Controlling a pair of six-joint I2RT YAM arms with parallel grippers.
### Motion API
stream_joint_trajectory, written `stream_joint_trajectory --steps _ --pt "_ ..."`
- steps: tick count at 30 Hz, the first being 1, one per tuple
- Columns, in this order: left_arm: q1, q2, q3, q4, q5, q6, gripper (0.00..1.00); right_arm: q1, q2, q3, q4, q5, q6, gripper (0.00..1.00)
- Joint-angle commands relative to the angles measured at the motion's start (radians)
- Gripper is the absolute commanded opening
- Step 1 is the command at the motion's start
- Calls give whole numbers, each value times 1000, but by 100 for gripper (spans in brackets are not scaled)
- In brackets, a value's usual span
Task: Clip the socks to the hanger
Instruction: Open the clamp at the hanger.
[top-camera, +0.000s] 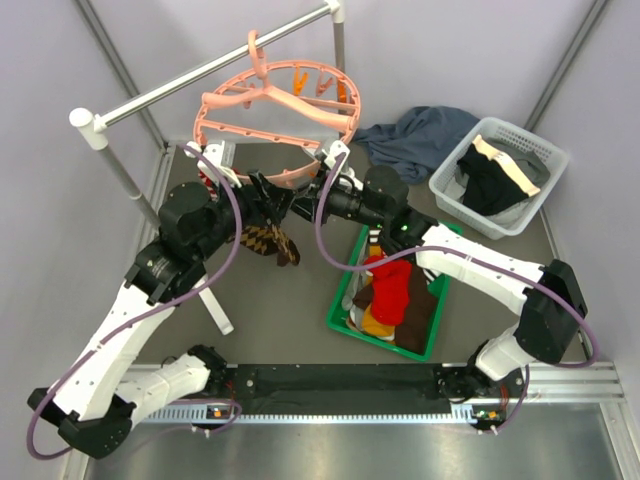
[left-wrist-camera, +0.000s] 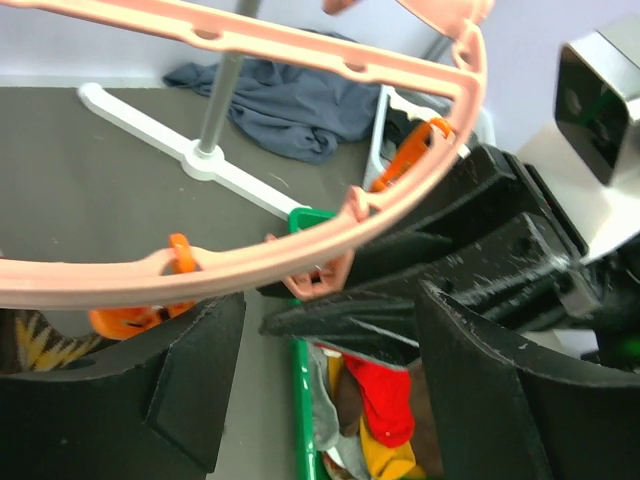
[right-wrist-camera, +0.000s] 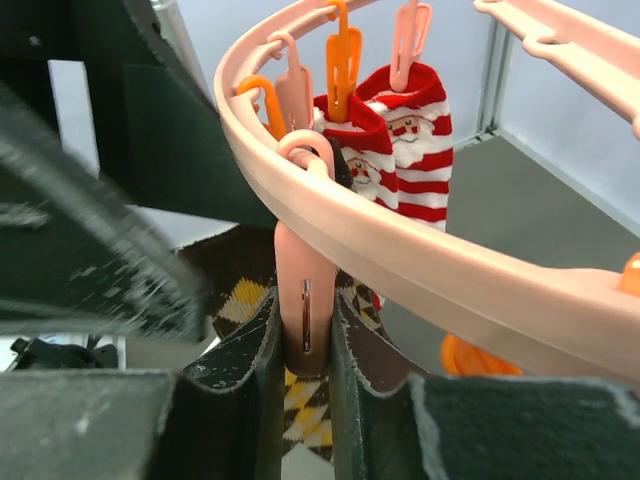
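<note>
The salmon-pink hanger (top-camera: 262, 108) hangs from the grey rail. My right gripper (right-wrist-camera: 305, 335) is shut on one of the hanger's pink clips (right-wrist-camera: 305, 290) at the ring's near edge. Behind that clip hangs a brown-and-tan argyle sock (right-wrist-camera: 300, 405), also seen below the ring (top-camera: 268, 242); whether the clip holds it is hidden. Two red-and-white striped socks (right-wrist-camera: 405, 140) hang clipped on the left side. My left gripper (left-wrist-camera: 320, 375) stands open under the ring (left-wrist-camera: 240, 262), with nothing between its fingers (left-wrist-camera: 150, 390). More socks (top-camera: 392, 290) lie in the green bin.
A green bin (top-camera: 340, 300) stands right of centre. At the back right is a white basket (top-camera: 535, 165) with black and cream garments. A dark blue-grey cloth (top-camera: 420, 135) lies beside it. The rail (top-camera: 215, 65) rests on grey posts, one foot (top-camera: 215, 300) near my left arm.
</note>
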Motion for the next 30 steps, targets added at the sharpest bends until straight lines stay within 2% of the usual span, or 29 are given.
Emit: stream_joint_trajectory --steps 1,7,13,16,20,23,24,26,27,29,30 --pt "-1 -21 -43 143 -96 -32 73 12 -22 38 38 -50 37 0" --pt "0 -3 -77 252 -130 -61 68 14 -22 24 50 -50 50 1" --pt "0 28 -80 275 -127 -73 60 14 -19 9 51 -40 33 1" --pt "0 26 -85 306 -128 -70 50 14 -11 3 48 -30 28 1" --pt "0 37 -78 315 -133 -58 47 14 -4 -4 39 -32 27 1" --pt "0 42 -86 329 -145 -43 42 12 -1 -11 21 -14 16 1" --pt "0 43 -89 332 -148 -30 37 14 1 -11 18 -11 13 1" --pt "0 48 -94 335 -153 -17 33 14 1 -19 2 8 8 5" --pt "-1 51 -95 334 -156 -3 27 14 1 -20 -7 22 4 11" --pt "0 54 -97 329 -157 10 20 14 -4 -28 -33 40 -1 17" --pt "0 57 -97 328 -157 22 18 14 -7 -30 -39 58 -2 25"
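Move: The pink clamp on the hanger ring's near rim is about 4 cm ahead of the left hand and 1 cm to its right, about level and between its spread fingers; it already sits between the right hand's fingertips. From the left hand, one orange clamp is some 4 cm ahead and 5 cm left, another about 8 cm ahead and 6 cm right. The argyle sock hangs roughly 2 cm ahead, 4 cm left and 12 cm lower. The left hand eases forward about 3 cm towards the pink clamp, its wrist turning some 5 degrees counter-clockwise and its left side dipping about as much, while the fingers close from wide to roughly a quarter open, one on each side of the clamp just above the right fingertips, and come to bear on it under the rim. The right hand stays within a centimetre of its place and keeps its pinch on the lower part of the same clamp, steadying it from the right. ##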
